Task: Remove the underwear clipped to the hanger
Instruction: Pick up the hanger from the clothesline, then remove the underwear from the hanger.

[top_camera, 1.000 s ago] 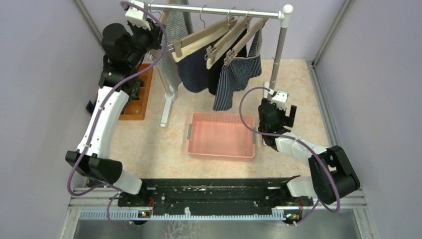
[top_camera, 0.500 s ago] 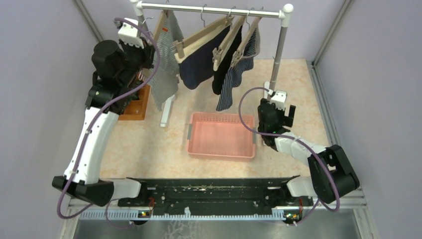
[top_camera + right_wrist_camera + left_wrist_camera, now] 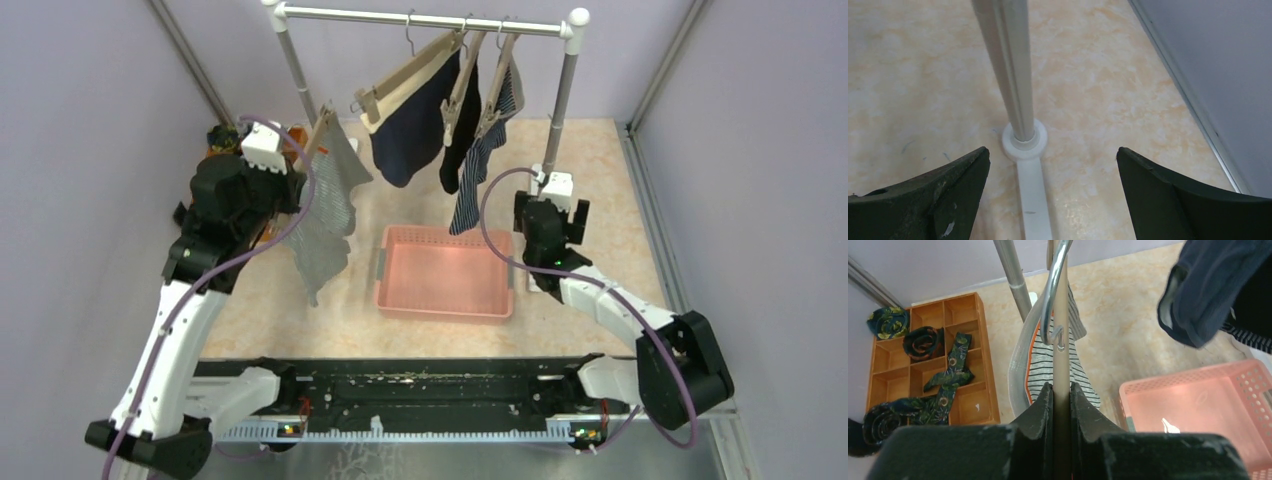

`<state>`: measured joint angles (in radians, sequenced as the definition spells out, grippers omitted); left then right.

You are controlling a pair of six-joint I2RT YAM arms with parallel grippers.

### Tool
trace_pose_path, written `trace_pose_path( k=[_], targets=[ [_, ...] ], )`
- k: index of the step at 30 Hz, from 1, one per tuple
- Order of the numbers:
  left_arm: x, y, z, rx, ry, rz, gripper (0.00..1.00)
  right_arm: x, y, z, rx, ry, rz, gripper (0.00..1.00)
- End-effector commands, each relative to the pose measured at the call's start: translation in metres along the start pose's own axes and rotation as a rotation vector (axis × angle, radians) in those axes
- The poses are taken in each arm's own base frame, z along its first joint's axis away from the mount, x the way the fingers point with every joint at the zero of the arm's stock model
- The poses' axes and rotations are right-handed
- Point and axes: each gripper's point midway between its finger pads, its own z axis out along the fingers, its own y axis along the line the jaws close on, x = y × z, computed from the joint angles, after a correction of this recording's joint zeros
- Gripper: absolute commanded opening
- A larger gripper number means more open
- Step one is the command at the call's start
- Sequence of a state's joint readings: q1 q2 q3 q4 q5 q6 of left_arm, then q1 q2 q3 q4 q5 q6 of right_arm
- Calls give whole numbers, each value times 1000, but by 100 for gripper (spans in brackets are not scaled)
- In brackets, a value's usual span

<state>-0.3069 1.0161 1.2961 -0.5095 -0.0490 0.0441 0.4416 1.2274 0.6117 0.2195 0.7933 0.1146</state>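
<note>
My left gripper [image 3: 1061, 390] is shut on the wooden hanger [image 3: 1061, 330], whose metal hook [image 3: 1053, 285] hangs free of the rail. The grey-white striped underwear [image 3: 325, 215] is clipped to this hanger [image 3: 322, 128] and dangles left of the pink basket [image 3: 440, 312]. On the rail [image 3: 420, 18] hang three more hangers with the plain navy underwear [image 3: 415, 125], the black one [image 3: 462, 140] and the navy white-striped one [image 3: 480, 165]. My right gripper [image 3: 1053, 155] is open and holds nothing. It stands low in front of the rack's right post [image 3: 1008, 65].
A wooden compartment tray [image 3: 933, 370] with rolled patterned cloths sits at the far left. The rack's left post [image 3: 1015, 275] rises just beyond the held hanger. The rack's white foot [image 3: 1035, 200] lies between my right fingers. Purple walls close in on both sides.
My left arm has carried the hanger with the striped underwear off the rail, down and toward me. The remaining hangers have swung right. The right gripper has edged toward the post.
</note>
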Motion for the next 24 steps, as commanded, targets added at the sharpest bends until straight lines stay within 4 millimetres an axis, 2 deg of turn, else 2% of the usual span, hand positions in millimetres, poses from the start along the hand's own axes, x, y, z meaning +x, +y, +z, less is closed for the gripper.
trace_pose_path(
  k=[1, 6, 10, 13, 19, 24],
  targets=[
    [-19, -2, -39, 26, -105, 43, 0, -43, 26, -14, -168, -42, 64, 99],
    [-25, -4, -53, 54, -72, 82, 0, -60, 35, -21, -233, -37, 40, 99],
    [-32, -10, -61, 91, -13, 67, 0, -80, 61, -32, -389, -29, 1, 99],
    [-25, -21, -72, 156, 74, 47, 0, -83, 70, -40, -444, -6, -18, 99],
    [16, -28, -104, 195, 176, 8, 0, -70, 81, -78, -619, 70, -23, 99],
    [53, -53, -126, 336, 196, -24, 0, -81, 83, -104, -733, 18, 34, 99]
  ],
)
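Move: The grey striped underwear, clipped to the hanger already pinched off the line in the left hand, hangs some 5 cm ahead of that hand, 6 cm to its right and about 12 cm lower. The pink basket lies about 31 cm to the left hand's right, 5 cm back and 33 cm down. From the open right hand, the grey underwear is roughly 46 cm left, 4 cm back and 10 cm higher; the navy striped underwear hangs 15 cm left, 6 cm ahead, 20 cm higher. The hanger and its grey underwear are drawn back about 11 cm away from the rack by the left hand, which keeps its pinch, rises some 4 cm and sinks again while tipping down and turning slightly clockwise. The right hand, fingers still wide open, travels about 10 cm left and 6 cm up towards the grey underwear, swinging some 30 degrees counter-clockwise and coming close to the navy striped underwear. ##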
